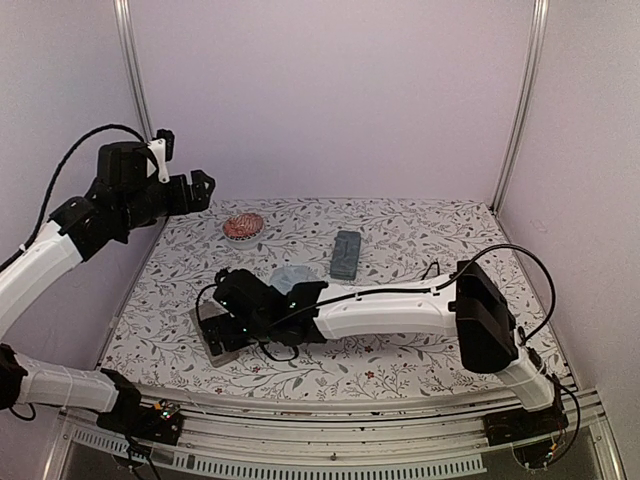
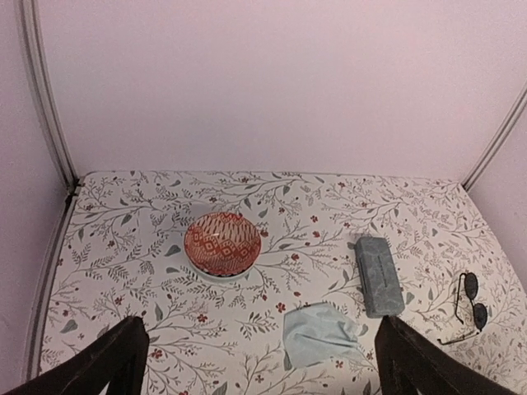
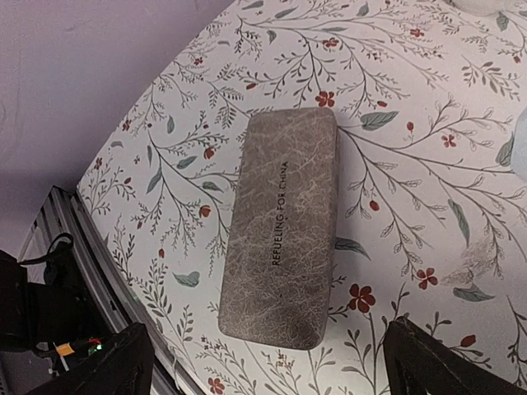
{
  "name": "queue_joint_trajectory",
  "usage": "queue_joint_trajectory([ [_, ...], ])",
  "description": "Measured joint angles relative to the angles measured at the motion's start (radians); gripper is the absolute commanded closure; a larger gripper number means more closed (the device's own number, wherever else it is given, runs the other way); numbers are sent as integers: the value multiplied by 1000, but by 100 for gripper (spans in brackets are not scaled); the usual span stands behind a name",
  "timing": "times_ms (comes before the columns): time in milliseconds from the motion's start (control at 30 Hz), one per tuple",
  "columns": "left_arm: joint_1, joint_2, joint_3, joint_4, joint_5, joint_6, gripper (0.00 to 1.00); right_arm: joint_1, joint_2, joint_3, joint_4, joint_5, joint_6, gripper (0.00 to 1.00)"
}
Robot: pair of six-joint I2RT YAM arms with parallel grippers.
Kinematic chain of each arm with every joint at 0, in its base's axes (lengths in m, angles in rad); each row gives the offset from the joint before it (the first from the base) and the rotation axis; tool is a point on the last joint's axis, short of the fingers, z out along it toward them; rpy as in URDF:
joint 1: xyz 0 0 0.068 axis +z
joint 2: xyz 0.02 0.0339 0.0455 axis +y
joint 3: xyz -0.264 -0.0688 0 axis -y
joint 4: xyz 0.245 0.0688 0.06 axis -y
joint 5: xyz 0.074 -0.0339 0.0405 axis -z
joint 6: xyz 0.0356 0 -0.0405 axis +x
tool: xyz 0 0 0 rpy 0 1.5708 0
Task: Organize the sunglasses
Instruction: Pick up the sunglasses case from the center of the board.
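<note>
One pair of sunglasses (image 2: 469,305) with thin black frames and dark lenses lies at the right of the table, beside the blue-grey case (image 2: 378,275). In the top view the pair (image 1: 428,269) shows only faintly behind my right arm. No second pair is in view. My left gripper (image 2: 263,366) is open and empty, held high above the back left of the table (image 1: 205,188). My right gripper (image 3: 272,370) is open over the near end of the closed tan-grey case (image 3: 282,230) at the front left (image 1: 215,338), fingers either side and apart from it.
A red patterned bowl (image 2: 222,242) stands at the back left. A light blue cloth (image 2: 319,335) lies crumpled mid-table near the blue-grey case (image 1: 346,254). The table's front rail (image 3: 78,239) runs close to the tan-grey case. My right arm (image 1: 390,310) stretches across the table.
</note>
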Motion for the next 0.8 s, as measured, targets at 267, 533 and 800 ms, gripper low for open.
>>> queue_joint_trajectory([
  [267, 4, -150, -343, -99, 55, -182, 2, -21, -43, -210, 56, 22, 57, 0],
  [533, 5, -232, -614, -145, 153, -423, 6, -63, -227, -468, 140, 95, 181, 0],
  [800, 5, -3, -625, -72, 235, -497, 6, -83, -285, -567, 220, 123, 214, 0],
])
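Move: Some 12 cm back, 1 cm to the left and about 32 cm below the empty left hand lies the brown sunglasses case. The blue cloth is about 3 cm ahead of that hand and 18 cm right, and the bowl about 18 cm ahead and 2 cm right, both at table level. From the right hand, the brown case is about 3 cm ahead, 6 cm left and 10 cm below. Swooping down nearly 30 cm towards the brown case, the left hand draws back about 11 cm in the first half, then sinks nearly straight, tipping some 45 degrees downward with fingers still wide open. Clearing the way, the open right hand first dips about 5 cm, then slides right some 11 cm and a little forward, away from the case, turning clockwise and partly rising again. ##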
